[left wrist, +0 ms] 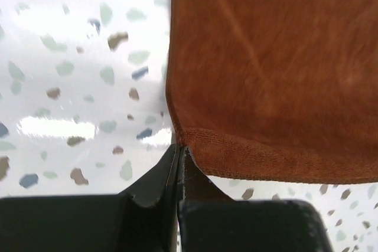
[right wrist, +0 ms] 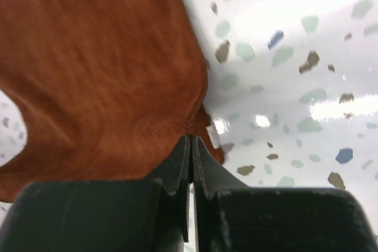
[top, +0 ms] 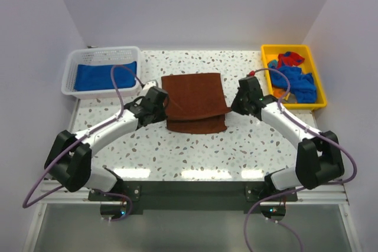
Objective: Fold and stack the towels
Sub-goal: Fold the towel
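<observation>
A rust-brown towel [top: 195, 101] lies in the middle of the table, its near part doubled over. My left gripper [top: 166, 104] is shut on the towel's left near corner; the left wrist view shows the towel [left wrist: 271, 69] hanging from the pinched tips of the gripper [left wrist: 180, 149]. My right gripper [top: 231, 108] is shut on the right near corner, with the cloth [right wrist: 100, 69] held at its closed tips [right wrist: 193, 138]. Blue towels [top: 106, 77] lie in the white basket [top: 72, 63]. More towels, blue, red and orange [top: 293, 75], are heaped in the yellow tray [top: 321, 84].
The basket stands at the back left and the tray at the back right of the speckled table [top: 195, 157]. White walls close in the back and both sides. Purple cables [top: 121, 95] loop over both arms.
</observation>
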Controlling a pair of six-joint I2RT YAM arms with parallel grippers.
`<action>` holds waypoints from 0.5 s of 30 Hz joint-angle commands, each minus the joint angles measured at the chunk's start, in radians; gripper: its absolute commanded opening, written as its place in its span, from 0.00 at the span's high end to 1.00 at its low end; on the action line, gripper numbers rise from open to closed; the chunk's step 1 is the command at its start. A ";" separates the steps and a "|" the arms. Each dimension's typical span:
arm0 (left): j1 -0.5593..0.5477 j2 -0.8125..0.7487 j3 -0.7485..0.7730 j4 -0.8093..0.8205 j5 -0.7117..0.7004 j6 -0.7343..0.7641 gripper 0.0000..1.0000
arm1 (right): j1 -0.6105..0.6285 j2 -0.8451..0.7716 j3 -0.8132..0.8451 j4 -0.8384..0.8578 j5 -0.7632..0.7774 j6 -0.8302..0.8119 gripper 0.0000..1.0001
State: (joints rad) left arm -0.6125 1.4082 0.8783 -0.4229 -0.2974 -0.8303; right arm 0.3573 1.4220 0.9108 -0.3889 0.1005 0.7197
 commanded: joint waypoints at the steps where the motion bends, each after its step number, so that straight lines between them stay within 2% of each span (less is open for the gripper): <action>1: 0.066 -0.003 0.115 -0.033 -0.028 0.103 1.00 | -0.014 -0.008 0.123 -0.048 0.054 -0.040 1.00; 6: 0.157 0.106 0.302 -0.030 0.038 0.200 1.00 | -0.052 0.113 0.339 -0.039 0.028 -0.046 1.00; 10: 0.212 0.269 0.572 -0.040 0.064 0.266 1.00 | -0.069 0.294 0.561 -0.025 0.010 -0.066 1.00; 15: 0.286 0.440 0.881 -0.048 0.144 0.321 1.00 | -0.089 0.436 0.807 0.090 0.001 -0.101 1.00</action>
State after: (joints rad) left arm -0.3717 1.7954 1.6051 -0.4839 -0.2127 -0.5812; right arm 0.2810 1.8194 1.5909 -0.3927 0.1089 0.6582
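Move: The left hand holds one end of the towel's near upper edge about 7 cm above the table. The far-left corner lies some 21 cm ahead and 2 cm left of that hand, with the white basket's middle about 22 cm ahead and 27 cm left. From the right hand, the far-right corner lies roughly 18 cm ahead, 3 cm left and 8 cm down, with the yellow box's middle 17 cm ahead and 27 cm right. Both hands, fingers still shut on the two ends of the towel's near upper edge, sweep it forward together, some 18 cm, climbing about 11 cm on the way, over the lying towel towards its far corners. They speed up as they go and keep the edge spread between them, while both wrists tip so the fingers swing about 15 degrees from pointing down towards pointing forward. ##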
